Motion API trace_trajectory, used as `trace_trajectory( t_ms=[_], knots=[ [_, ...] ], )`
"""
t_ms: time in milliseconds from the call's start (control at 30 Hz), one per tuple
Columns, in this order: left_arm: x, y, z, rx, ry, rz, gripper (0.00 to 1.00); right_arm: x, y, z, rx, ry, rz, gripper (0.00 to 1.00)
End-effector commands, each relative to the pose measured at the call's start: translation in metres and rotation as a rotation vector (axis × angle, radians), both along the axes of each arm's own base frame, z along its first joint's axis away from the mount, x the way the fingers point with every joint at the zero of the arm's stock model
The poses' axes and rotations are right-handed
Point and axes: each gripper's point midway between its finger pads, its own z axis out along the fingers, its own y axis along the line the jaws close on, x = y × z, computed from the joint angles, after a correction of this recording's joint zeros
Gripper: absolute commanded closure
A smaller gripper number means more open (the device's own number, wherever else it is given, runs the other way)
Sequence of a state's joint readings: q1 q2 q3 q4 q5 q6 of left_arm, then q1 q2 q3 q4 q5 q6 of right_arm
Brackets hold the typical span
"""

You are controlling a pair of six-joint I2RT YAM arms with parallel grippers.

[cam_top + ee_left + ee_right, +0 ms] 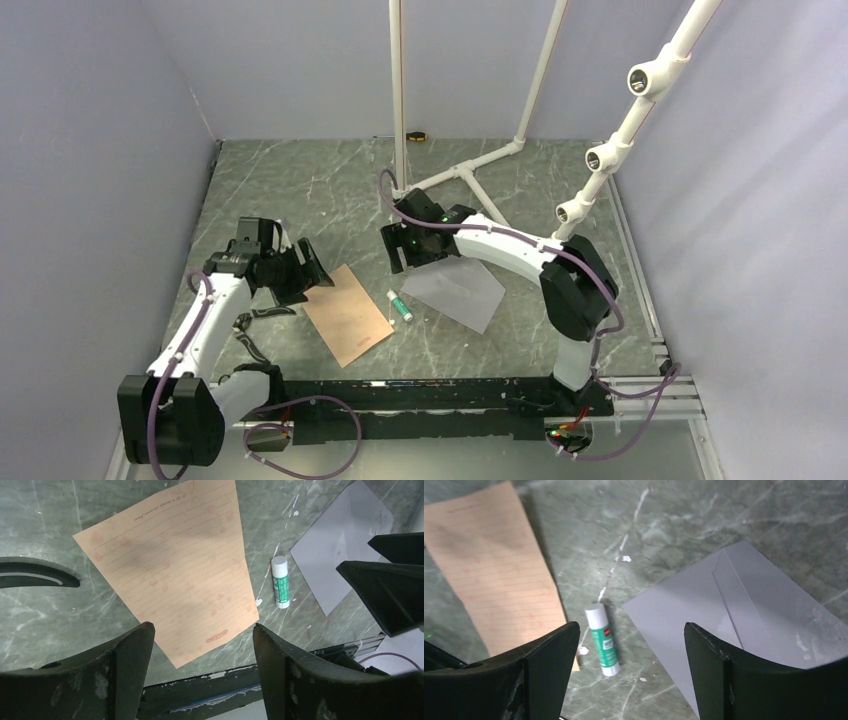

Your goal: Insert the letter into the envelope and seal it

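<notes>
The letter [347, 315], a tan lined sheet, lies flat on the table left of centre; it also shows in the left wrist view [175, 570] and the right wrist view [494, 575]. The grey envelope [458, 292] lies flat to its right, flap side up [744, 615], and its corner shows in the left wrist view [340, 545]. My left gripper [308, 272] is open and empty, raised just left of the letter. My right gripper [418, 252] is open and empty, raised over the envelope's far left corner.
A green and white glue stick [400, 305] lies between the letter and the envelope [281, 582] [602, 639]. White pipe frames [470, 170] stand at the back. A black rail [420, 395] runs along the near edge.
</notes>
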State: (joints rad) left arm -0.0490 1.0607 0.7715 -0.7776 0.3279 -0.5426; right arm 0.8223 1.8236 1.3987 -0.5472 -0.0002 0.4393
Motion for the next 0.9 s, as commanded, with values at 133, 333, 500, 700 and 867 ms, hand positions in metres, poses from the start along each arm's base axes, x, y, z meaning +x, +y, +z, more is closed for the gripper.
trace_trajectory(
  t_ms=[133,333,500,700,867],
  knots=[
    [0.007,0.022,-0.014,0.090,0.060,0.179,0.29,0.000,0.042,0.028,0.184,-0.007,0.244,0.19],
    [0.016,0.005,-0.033,-0.038,0.070,0.241,0.54,0.010,0.095,0.016,0.327,0.041,0.300,0.26],
    [0.014,0.010,-0.055,-0.011,0.097,0.276,0.70,0.024,0.116,0.003,0.361,0.063,0.272,0.30],
    [0.003,0.016,-0.079,0.035,0.162,0.278,0.81,0.021,0.130,-0.011,0.392,0.121,0.296,0.37],
    [-0.008,0.017,-0.091,0.044,0.209,0.289,0.85,0.007,0.138,-0.029,0.410,0.199,0.331,0.42]
  ],
)
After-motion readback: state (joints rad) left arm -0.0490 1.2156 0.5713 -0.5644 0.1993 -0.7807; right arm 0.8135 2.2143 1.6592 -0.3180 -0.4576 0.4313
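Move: The letter's middle lies about 6 cm to the left hand's right, 2 cm back and 9 cm below; the glue stick is 19 cm right and level with that hand, the pruners 18 cm left and 6 cm back. From the right hand the letter is some 17 cm left, 9 cm back and 8 cm down, the glue stick 4 cm left and 6 cm back, the envelope 10 cm right and 2 cm back. Left fingers close, sinking about 8 cm onto the letter; right hand goes 11 cm left towards it, lowering. ##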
